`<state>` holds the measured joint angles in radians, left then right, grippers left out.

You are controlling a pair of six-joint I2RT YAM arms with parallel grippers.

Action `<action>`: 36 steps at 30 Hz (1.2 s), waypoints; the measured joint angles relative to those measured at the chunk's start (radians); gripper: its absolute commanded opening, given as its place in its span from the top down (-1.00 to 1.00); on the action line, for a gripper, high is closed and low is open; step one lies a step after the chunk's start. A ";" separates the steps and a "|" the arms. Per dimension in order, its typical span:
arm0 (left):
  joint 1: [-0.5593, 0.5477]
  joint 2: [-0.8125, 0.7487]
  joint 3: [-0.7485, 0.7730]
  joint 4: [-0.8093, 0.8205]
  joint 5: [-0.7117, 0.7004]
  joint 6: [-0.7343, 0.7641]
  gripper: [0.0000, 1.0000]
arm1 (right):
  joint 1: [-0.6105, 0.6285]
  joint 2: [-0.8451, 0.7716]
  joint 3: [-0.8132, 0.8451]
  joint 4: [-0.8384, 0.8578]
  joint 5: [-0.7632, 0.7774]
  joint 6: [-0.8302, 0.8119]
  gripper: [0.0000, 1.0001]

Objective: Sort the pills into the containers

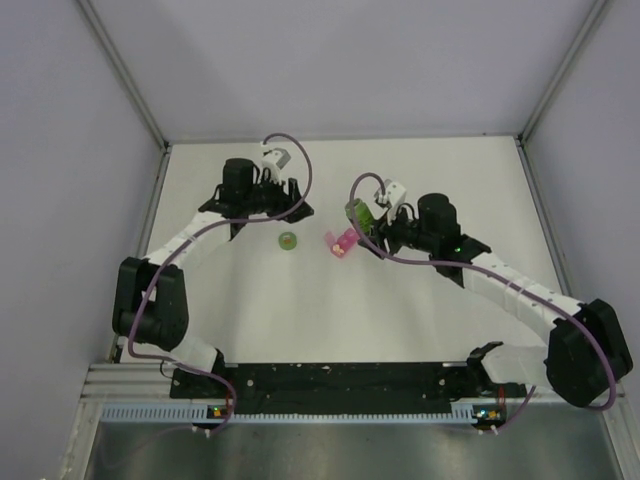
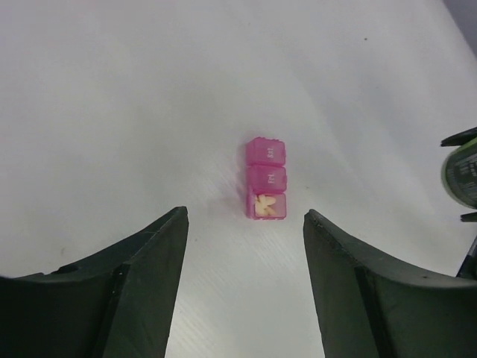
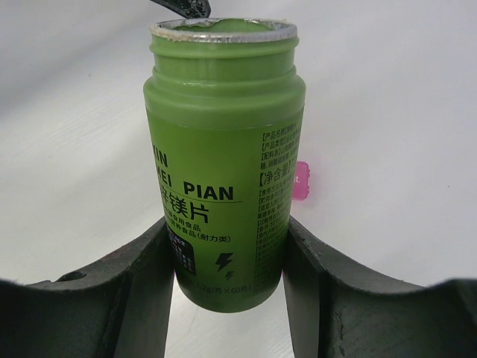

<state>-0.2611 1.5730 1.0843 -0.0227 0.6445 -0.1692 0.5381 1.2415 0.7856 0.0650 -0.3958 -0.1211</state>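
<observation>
The containers, a pink pill box (image 2: pixel 265 177) of three joined compartments, lie on the white table ahead of my left gripper (image 2: pixel 246 216). The nearest compartment stands uncovered with pale pills (image 2: pixel 267 205) inside; the other two have their lids down. That gripper is open, with nothing between its fingers. From above, the pill box (image 1: pixel 342 243) sits between the two arms, to the right of my left gripper (image 1: pixel 298 208). My right gripper (image 3: pixel 227 231) is shut on an uncapped green bottle (image 3: pixel 223 179), held just above and to the right of the box (image 3: pixel 300 180). The bottle (image 1: pixel 360 213) tilts towards the box.
A small round green cap (image 1: pixel 288 240) lies on the table left of the pill box, just below my left gripper. Grey walls stand along the table's far and side edges. The bottle (image 2: pixel 462 175) shows at the right edge of the left wrist view.
</observation>
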 measured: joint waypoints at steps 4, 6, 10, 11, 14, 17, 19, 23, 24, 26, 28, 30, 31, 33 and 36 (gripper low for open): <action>-0.002 -0.014 0.009 -0.086 -0.091 0.074 -0.51 | -0.005 -0.013 0.000 -0.006 -0.011 -0.006 1.00; -0.002 -0.015 0.014 -0.123 -0.137 0.102 -0.65 | -0.006 -0.018 0.000 -0.006 -0.016 -0.009 1.00; -0.002 -0.015 0.019 -0.191 -0.219 0.143 -0.79 | -0.006 -0.023 0.000 -0.006 -0.020 -0.013 1.00; -0.002 -0.015 0.025 -0.211 -0.241 0.150 -0.80 | -0.006 -0.025 0.000 -0.006 -0.021 -0.015 1.00; -0.002 -0.010 0.048 -0.255 -0.298 0.174 -0.85 | -0.006 -0.030 0.000 -0.006 -0.023 -0.018 1.00; -0.004 0.018 0.083 -0.290 -0.343 0.193 -0.87 | -0.010 -0.031 0.000 -0.005 -0.026 -0.018 1.00; -0.009 0.050 0.108 -0.309 -0.367 0.203 -0.87 | -0.015 -0.031 0.000 -0.006 -0.026 -0.018 1.00; -0.027 0.125 0.143 -0.360 -0.413 0.221 -0.89 | -0.024 -0.031 0.000 -0.006 -0.029 -0.019 1.00; -0.033 0.143 0.150 -0.375 -0.427 0.225 -0.89 | -0.026 -0.031 0.000 -0.005 -0.031 -0.021 1.00; -0.045 0.180 0.164 -0.405 -0.450 0.230 -0.89 | -0.029 -0.031 0.000 -0.005 -0.034 -0.025 1.00; -0.055 0.206 0.179 -0.426 -0.464 0.234 -0.89 | -0.032 -0.031 0.000 -0.005 -0.036 -0.026 1.00; -0.064 0.237 0.200 -0.449 -0.483 0.241 -0.90 | -0.034 -0.031 0.000 -0.005 -0.037 -0.026 1.00; -0.068 0.248 0.207 -0.458 -0.488 0.243 -0.89 | -0.035 -0.031 0.000 -0.005 -0.039 -0.027 1.00; -0.076 0.277 0.238 -0.494 -0.505 0.248 -0.85 | -0.038 -0.031 0.000 -0.005 -0.040 -0.027 1.00; -0.085 0.306 0.262 -0.518 -0.515 0.251 -0.79 | -0.039 -0.031 0.000 -0.005 -0.043 -0.027 1.00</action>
<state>-0.3462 1.8793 1.3468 -0.5404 0.1299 0.0814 0.4988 1.2110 0.7856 0.0597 -0.4389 -0.1486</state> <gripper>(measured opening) 0.925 0.515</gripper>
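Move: The green cap with the sticker, lying on the table, is what the empty left hand goes for: about 6 cm to its left, level with it fore and aft, roughly 16 cm below. The pink pillbox lies about 6 cm to that hand's right, 1 cm ahead and just as far down; the held green bottle is about 13 cm right, 5 cm back, 2 cm higher. From the right hand the cap is some 17 cm left, 7 cm ahead, 16 cm below. Towards the green cap the left hand swings, drifting left about 6 cm as it sinks, then dropping almost straight down, some 12 cm lower in all. Its fingers, at first slanting off to the right, tip downward by roughly 40 degrees and spread from partly to nearly fully open, ending over the cap without a visible touch. The right hand keeps its grip on the bottle, rising only about a centimetre. ##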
